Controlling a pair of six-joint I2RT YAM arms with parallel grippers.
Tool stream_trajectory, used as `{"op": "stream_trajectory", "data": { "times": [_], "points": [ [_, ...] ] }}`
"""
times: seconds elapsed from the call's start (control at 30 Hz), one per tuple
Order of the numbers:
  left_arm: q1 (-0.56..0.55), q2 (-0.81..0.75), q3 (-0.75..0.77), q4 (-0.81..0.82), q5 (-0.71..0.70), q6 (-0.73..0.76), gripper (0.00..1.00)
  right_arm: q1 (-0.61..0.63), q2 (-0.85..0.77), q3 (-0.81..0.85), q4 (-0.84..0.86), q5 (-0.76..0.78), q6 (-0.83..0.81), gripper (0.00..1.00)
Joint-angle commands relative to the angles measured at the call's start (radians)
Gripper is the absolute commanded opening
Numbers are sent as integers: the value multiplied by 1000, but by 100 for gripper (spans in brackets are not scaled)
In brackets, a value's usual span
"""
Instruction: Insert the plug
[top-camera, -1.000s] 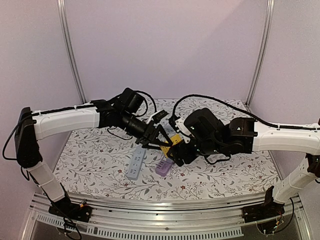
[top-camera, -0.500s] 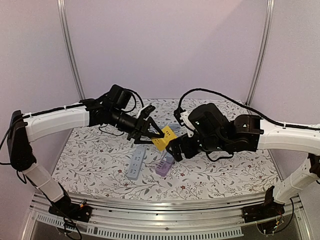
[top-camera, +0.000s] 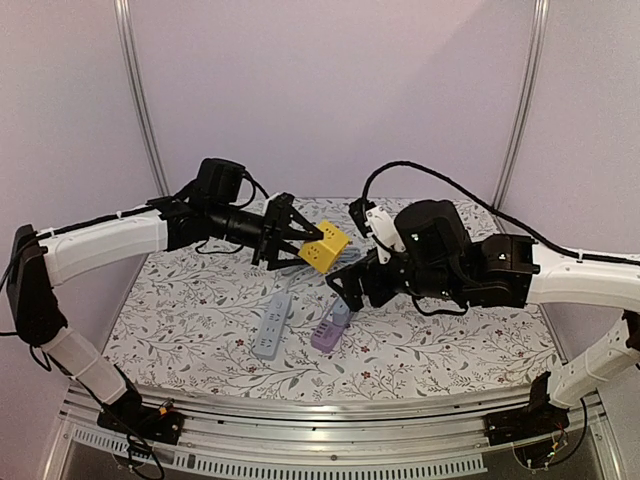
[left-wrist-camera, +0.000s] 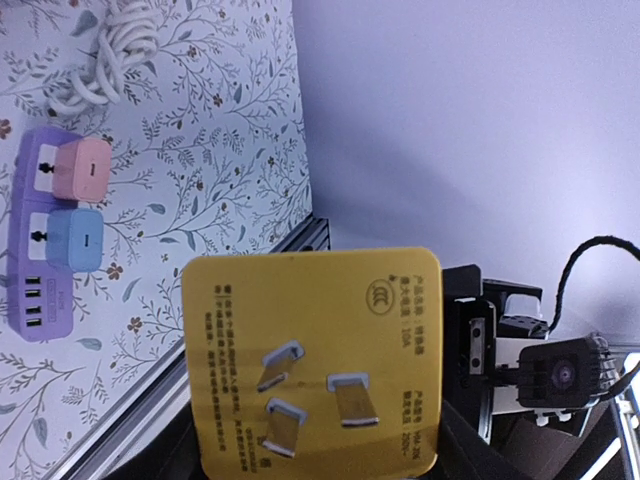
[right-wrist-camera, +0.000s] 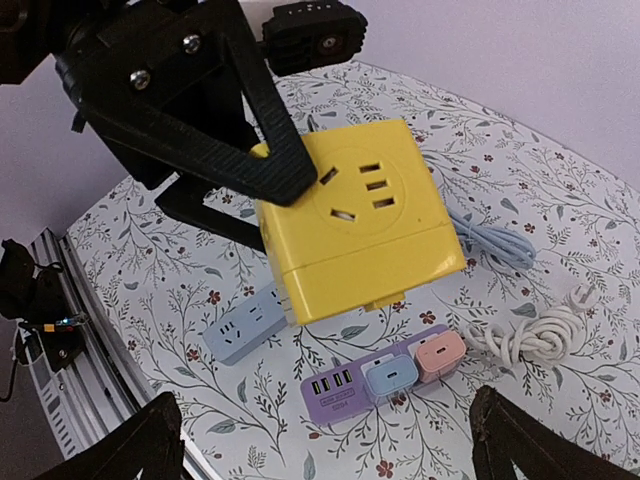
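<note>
The plug is a yellow cube (top-camera: 327, 247) held in the air above the table, with my left gripper (top-camera: 296, 243) shut on its sides. In the left wrist view its back face (left-wrist-camera: 315, 350) fills the lower frame and shows three metal prongs. In the right wrist view the same cube (right-wrist-camera: 355, 215) shows a socket face, and one black left finger (right-wrist-camera: 255, 140) lies across its corner. My right gripper (top-camera: 345, 287) hangs open just right of and below the cube, holding nothing; its fingertips (right-wrist-camera: 150, 440) stand wide apart.
A purple power strip (top-camera: 328, 332) (right-wrist-camera: 345, 385) with a blue and a pink charger plugged in lies on the floral tabletop (top-camera: 190, 330). A grey-blue strip (top-camera: 271, 325) (right-wrist-camera: 240, 330) lies to its left. A coiled white cable (right-wrist-camera: 530, 340) and a pale blue cable (right-wrist-camera: 490, 240) lie beyond.
My right gripper has opened, let go of the yellow cube and risen a little. The left arm has lifted the cube up and toward the back.
</note>
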Motion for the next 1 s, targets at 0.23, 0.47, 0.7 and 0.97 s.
{"op": "stream_trajectory", "data": {
  "times": [0.23, 0.47, 0.7, 0.97],
  "points": [
    [43, -74, -135, 678, 83, -559, 0, -2, -97, -170, 440, 11, -228, 99],
    [52, -67, -189, 926, 101, -770, 0, -19, -61, -105, 493, 5, -287, 99],
    [51, -71, -190, 989, 101, -815, 0, -49, -77, -90, 519, 6, -304, 99],
    [38, -79, -160, 909, 115, -760, 0, -77, -80, -77, 534, -33, -304, 99]
  ]
}}
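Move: The yellow plug, already held in the left fingers, has its middle about 3 cm to the right of the left hand and 1 cm below it. From the empty right hand it lies some 4 cm ahead, 4 cm left and 2 cm lower. Roughly 25 cm below the right hand, the purple strip lies about 3 cm ahead and 2 cm left, the grey strip 2 cm ahead and 16 cm left, and the white cord 15 cm ahead and 8 cm right. Upward together: the left hand keeps its grip on the yellow plug and lifts it about 10 cm, tilting its right-pointing fingers up some 30 degrees to roughly level. The wide-open right hand tips its fingers up by 25 degrees or so, then rises alongside by about 9 cm and eases forward late, closing in a little on the plug without touching it. ##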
